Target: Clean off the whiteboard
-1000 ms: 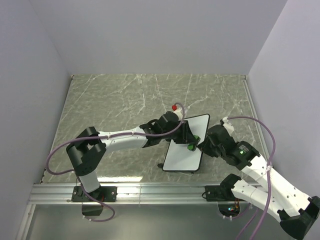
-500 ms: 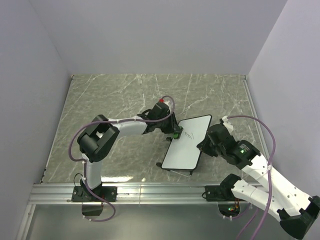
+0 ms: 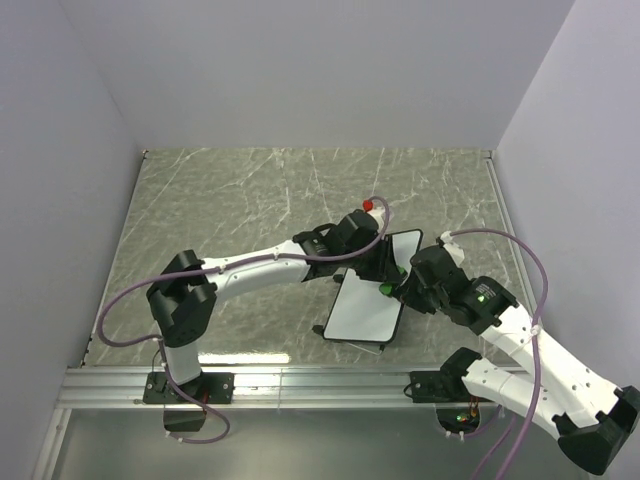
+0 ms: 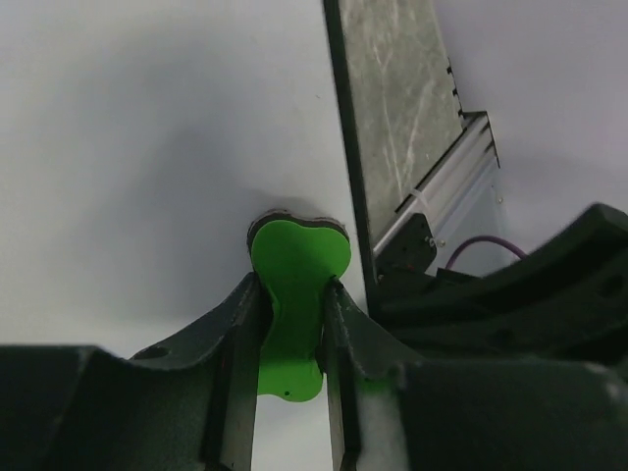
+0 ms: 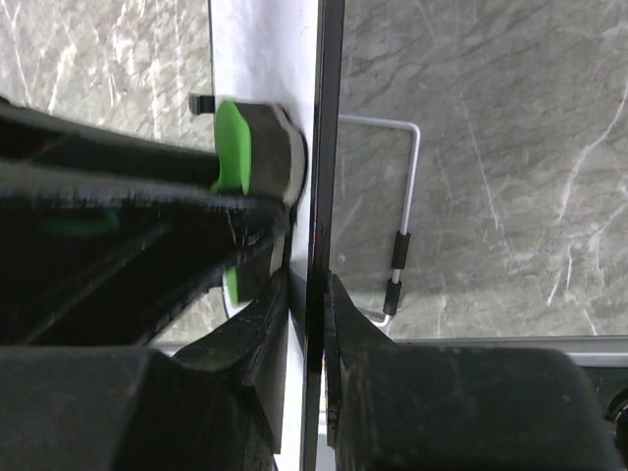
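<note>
The whiteboard (image 3: 365,312) stands tilted on the table at centre right, and its bare white face shows no marks. My left gripper (image 3: 386,282) is shut on the green eraser (image 3: 384,291) and presses it against the board's upper right part. The left wrist view shows the eraser (image 4: 294,275) pinched between both fingers, flat against the white surface (image 4: 147,147). My right gripper (image 3: 404,298) is shut on the board's right edge. In the right wrist view its jaws (image 5: 307,285) clamp the thin black rim (image 5: 327,118), with the eraser (image 5: 233,147) just beyond.
A wire stand (image 5: 402,245) props the board from behind on the marble table (image 3: 220,210). An aluminium rail (image 3: 300,380) runs along the near edge. Walls close in at the left, back and right.
The left arm swept the eraser to the board's upper left edge, then back to its right side. A black scribble seen half a second ago no longer shows. The right gripper kept its hold.
</note>
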### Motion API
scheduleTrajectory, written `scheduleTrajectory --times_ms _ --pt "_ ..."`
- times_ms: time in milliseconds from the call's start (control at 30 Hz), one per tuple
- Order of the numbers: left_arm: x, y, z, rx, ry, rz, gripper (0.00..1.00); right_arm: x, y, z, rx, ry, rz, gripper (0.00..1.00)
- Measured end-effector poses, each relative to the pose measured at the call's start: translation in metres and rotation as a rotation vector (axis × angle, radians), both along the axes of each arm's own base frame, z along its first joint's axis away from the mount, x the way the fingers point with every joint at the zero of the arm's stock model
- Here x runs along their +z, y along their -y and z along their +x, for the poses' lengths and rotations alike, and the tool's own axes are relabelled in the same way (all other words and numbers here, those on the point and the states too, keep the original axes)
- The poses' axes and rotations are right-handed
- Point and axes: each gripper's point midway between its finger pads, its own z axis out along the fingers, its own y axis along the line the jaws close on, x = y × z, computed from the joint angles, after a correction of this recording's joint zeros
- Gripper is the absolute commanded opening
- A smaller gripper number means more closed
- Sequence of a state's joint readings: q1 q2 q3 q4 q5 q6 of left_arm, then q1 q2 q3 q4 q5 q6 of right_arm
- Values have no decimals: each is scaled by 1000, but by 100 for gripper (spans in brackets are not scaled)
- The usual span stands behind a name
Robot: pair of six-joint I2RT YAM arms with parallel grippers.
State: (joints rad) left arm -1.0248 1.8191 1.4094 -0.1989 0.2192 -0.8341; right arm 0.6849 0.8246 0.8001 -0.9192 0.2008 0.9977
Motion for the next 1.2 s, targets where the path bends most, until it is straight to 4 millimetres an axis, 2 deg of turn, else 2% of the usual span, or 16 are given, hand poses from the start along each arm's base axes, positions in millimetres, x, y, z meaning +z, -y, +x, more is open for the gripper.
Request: scheduleTrajectory --times_ms 67,200,267,367,433,533,633,733,800,867,933,1067,1200 --pt "2 -1 -5 -5 2 0 0 1 -1 0 5 -1 4 0" --pt "-9 -9 -7 10 -40 9 0 -1 0 -1 10 -8 -7 0" --pt "-12 -12 -5 15 -55 8 0 -1 0 -1 8 -8 -9 0" --pt "-19 -28 6 47 -74 41 0 2 -2 2 11 3 -3 0" --pt "-27 -46 19 84 -88 91 0 5 -5 5 15 16 5 0" --pt "-27 -77 43 157 -88 141 0 5 -6 6 20 17 3 0" --pt "-10 -111 71 240 -65 146 0 5 -6 6 21 18 3 0" --pt "16 -149 97 333 -11 135 0 6 -6 6 20 18 4 0" --pt "28 -171 109 386 28 131 0 6 -6 6 20 19 5 0" --pt "29 -194 113 432 50 144 0 9 -7 6 23 20 10 0" --pt "16 -213 110 458 38 177 0 13 -8 5 28 23 17 0" --pt "-33 -247 96 495 -42 282 0 19 -10 -2 47 12 35 0" --pt "-66 -268 80 510 -105 357 0 22 -8 -14 71 -8 54 0"
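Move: The left hand, pinching the eraser at the whiteboard's raised right edge, is to take it to open table about 28 cm left, 7 cm ahead and 14 cm below. The board's middle lies some 5 cm left, 1 cm ahead and 5 cm down; its far foot about 12 cm left, 9 cm ahead and 15 cm down. The right hand already grips the board's edge, the board's middle roughly 7 cm left, 3 cm ahead and 4 cm down. The left hand keeps its pinch on the eraser and carries it about 27 cm left across the whiteboard and off its left side, dipping a little, reaching some 11 cm forward as it rises past the board, then easing back a few centimetres and sinking towards the bare table while the wrist turns roughly 30 degrees counter-clockwise. The right hand keeps hold of the board's right edge throughout, nearly still at first, then lifting it by about 2 cm near the end. ##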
